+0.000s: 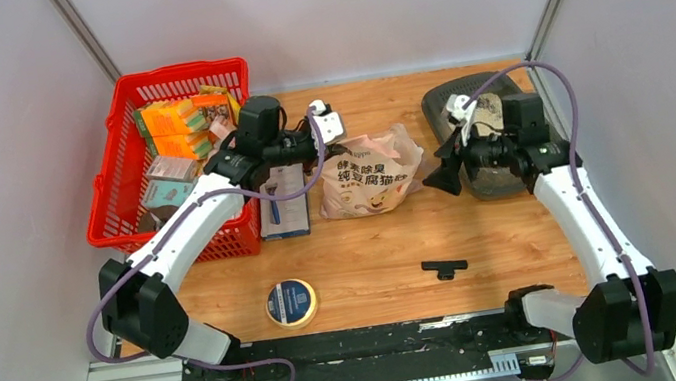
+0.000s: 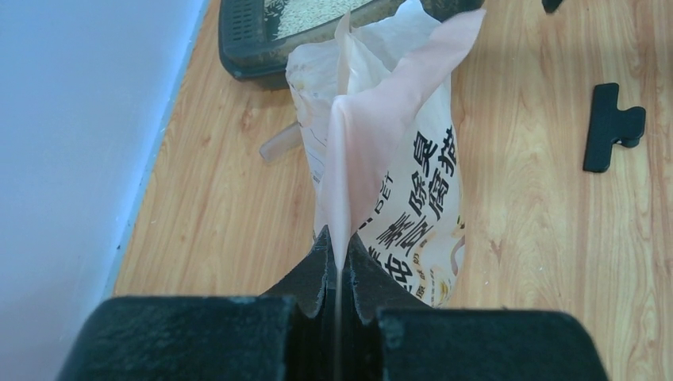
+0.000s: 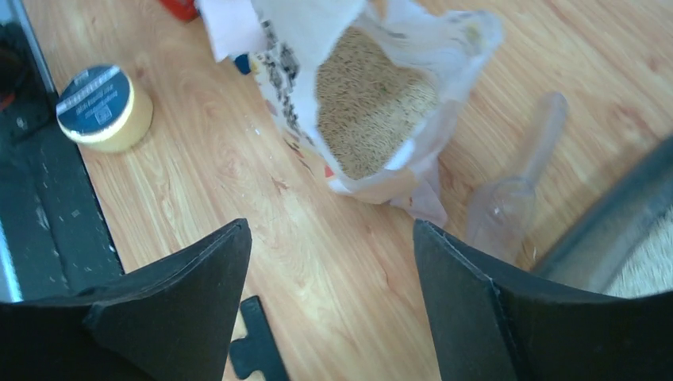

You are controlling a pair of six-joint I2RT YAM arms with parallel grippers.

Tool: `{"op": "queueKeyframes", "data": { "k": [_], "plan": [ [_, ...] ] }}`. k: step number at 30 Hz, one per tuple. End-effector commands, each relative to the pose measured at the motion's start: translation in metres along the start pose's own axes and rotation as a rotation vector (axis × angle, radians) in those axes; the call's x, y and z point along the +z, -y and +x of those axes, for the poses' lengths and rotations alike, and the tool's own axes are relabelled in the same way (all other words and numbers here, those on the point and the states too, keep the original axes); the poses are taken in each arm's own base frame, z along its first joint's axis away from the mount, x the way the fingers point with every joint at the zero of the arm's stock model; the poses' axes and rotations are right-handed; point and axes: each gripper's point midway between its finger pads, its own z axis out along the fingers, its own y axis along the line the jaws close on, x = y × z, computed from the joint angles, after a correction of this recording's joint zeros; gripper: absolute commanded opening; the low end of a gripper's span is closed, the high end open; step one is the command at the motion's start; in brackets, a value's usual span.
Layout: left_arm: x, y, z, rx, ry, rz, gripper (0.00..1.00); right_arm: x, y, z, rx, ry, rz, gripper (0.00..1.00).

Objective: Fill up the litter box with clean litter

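The pale pink litter bag [image 1: 371,177] stands mid-table with its mouth open toward the right. My left gripper [image 1: 326,150] is shut on the bag's upper left edge; in the left wrist view the thin bag film [image 2: 373,135] runs straight between the closed fingers [image 2: 305,278]. Clean litter [image 3: 369,103] fills the open bag. My right gripper [image 3: 329,226] is open and empty, hovering over bare wood to the right of the bag [image 1: 441,175]. The dark grey litter box [image 1: 449,93] sits at the back right behind that arm, with some litter [image 2: 317,12] in it.
A clear plastic scoop [image 3: 508,198] lies between bag and litter box. A black clip [image 1: 444,268] and a tape roll [image 1: 291,303] lie near the front. A red basket [image 1: 124,172] of boxes stands at the left, with a blue-white box [image 1: 282,202] beside it.
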Motion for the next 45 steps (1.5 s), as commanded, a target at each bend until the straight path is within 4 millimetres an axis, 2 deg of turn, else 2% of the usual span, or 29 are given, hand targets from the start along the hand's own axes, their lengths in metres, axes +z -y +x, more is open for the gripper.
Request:
{"op": "queueKeyframes", "data": {
  "k": [1,2,3,5,6,9,12,13,16,27,33,40,45],
  "plan": [
    [-0.006,-0.009,-0.029,0.062,0.053,0.001,0.01,0.020,-0.008,0.000,-0.275,0.089,-0.088,0.80],
    [-0.005,-0.009,-0.028,0.057,0.049,0.003,0.01,0.025,-0.010,0.001,-0.292,0.092,-0.091,0.80],
    [-0.006,-0.008,-0.027,0.050,0.043,0.005,0.01,0.028,-0.006,-0.005,-0.331,0.118,-0.067,0.80],
    [-0.005,-0.007,-0.025,0.042,0.035,0.009,0.01,0.036,-0.006,-0.003,-0.310,0.126,-0.060,0.79],
    [-0.006,-0.007,-0.025,0.044,0.034,0.008,0.01,0.039,-0.001,-0.010,-0.330,0.145,-0.034,0.79],
    [-0.006,-0.008,-0.023,0.038,0.027,0.001,0.01,0.049,0.003,-0.013,-0.297,0.164,-0.039,0.76],
    [-0.006,-0.009,-0.023,0.031,0.024,-0.005,0.01,0.057,0.002,-0.020,-0.266,0.181,-0.056,0.71],
    [-0.005,-0.009,-0.021,0.028,0.021,-0.005,0.01,0.062,0.001,-0.018,-0.248,0.176,-0.068,0.66],
    [-0.006,-0.010,-0.020,0.026,0.015,-0.013,0.01,0.067,-0.002,-0.018,-0.218,0.175,-0.079,0.63],
    [-0.007,-0.007,-0.018,0.012,0.013,-0.016,0.01,0.082,0.005,-0.018,-0.222,0.191,-0.057,0.62],
    [-0.008,-0.009,-0.018,0.002,0.005,-0.029,0.01,0.087,0.001,-0.014,-0.210,0.184,-0.098,0.50],
    [-0.008,-0.010,-0.017,-0.001,-0.003,-0.030,0.01,0.090,0.002,-0.008,-0.214,0.174,-0.101,0.47],
    [-0.010,-0.013,-0.018,-0.017,-0.013,-0.044,0.01,0.096,0.002,-0.005,-0.186,0.171,-0.118,0.37]
  ]
}}
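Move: The bag of litter's middle lies about 14 cm left, 4 cm ahead and 12 cm below the right hand; its nearest mouth rim is only some 7 cm left, 5 cm ahead and 6 cm down. The clear scoop lies about 7 cm ahead, 3 cm left and 21 cm down, the litter box 13 cm right and 9 cm ahead, the black clip 14 cm back, 1 cm left. From the left hand, already pinching the bag's top, its middle is 5 cm right, 1 cm back, 15 cm down. The right hand, fingers wide, first sinks about 4 cm while going left, then reaches on left and forward to the near rim of the bag's open mouth, some 7 cm left and 4–5 cm forward in all, the fingertips tipping up about 10 degrees. Its fingers narrow to roughly half their starting gap and come astride the rim without shutting on it, while the left hand stays put and keeps its pinch on the bag's top. ##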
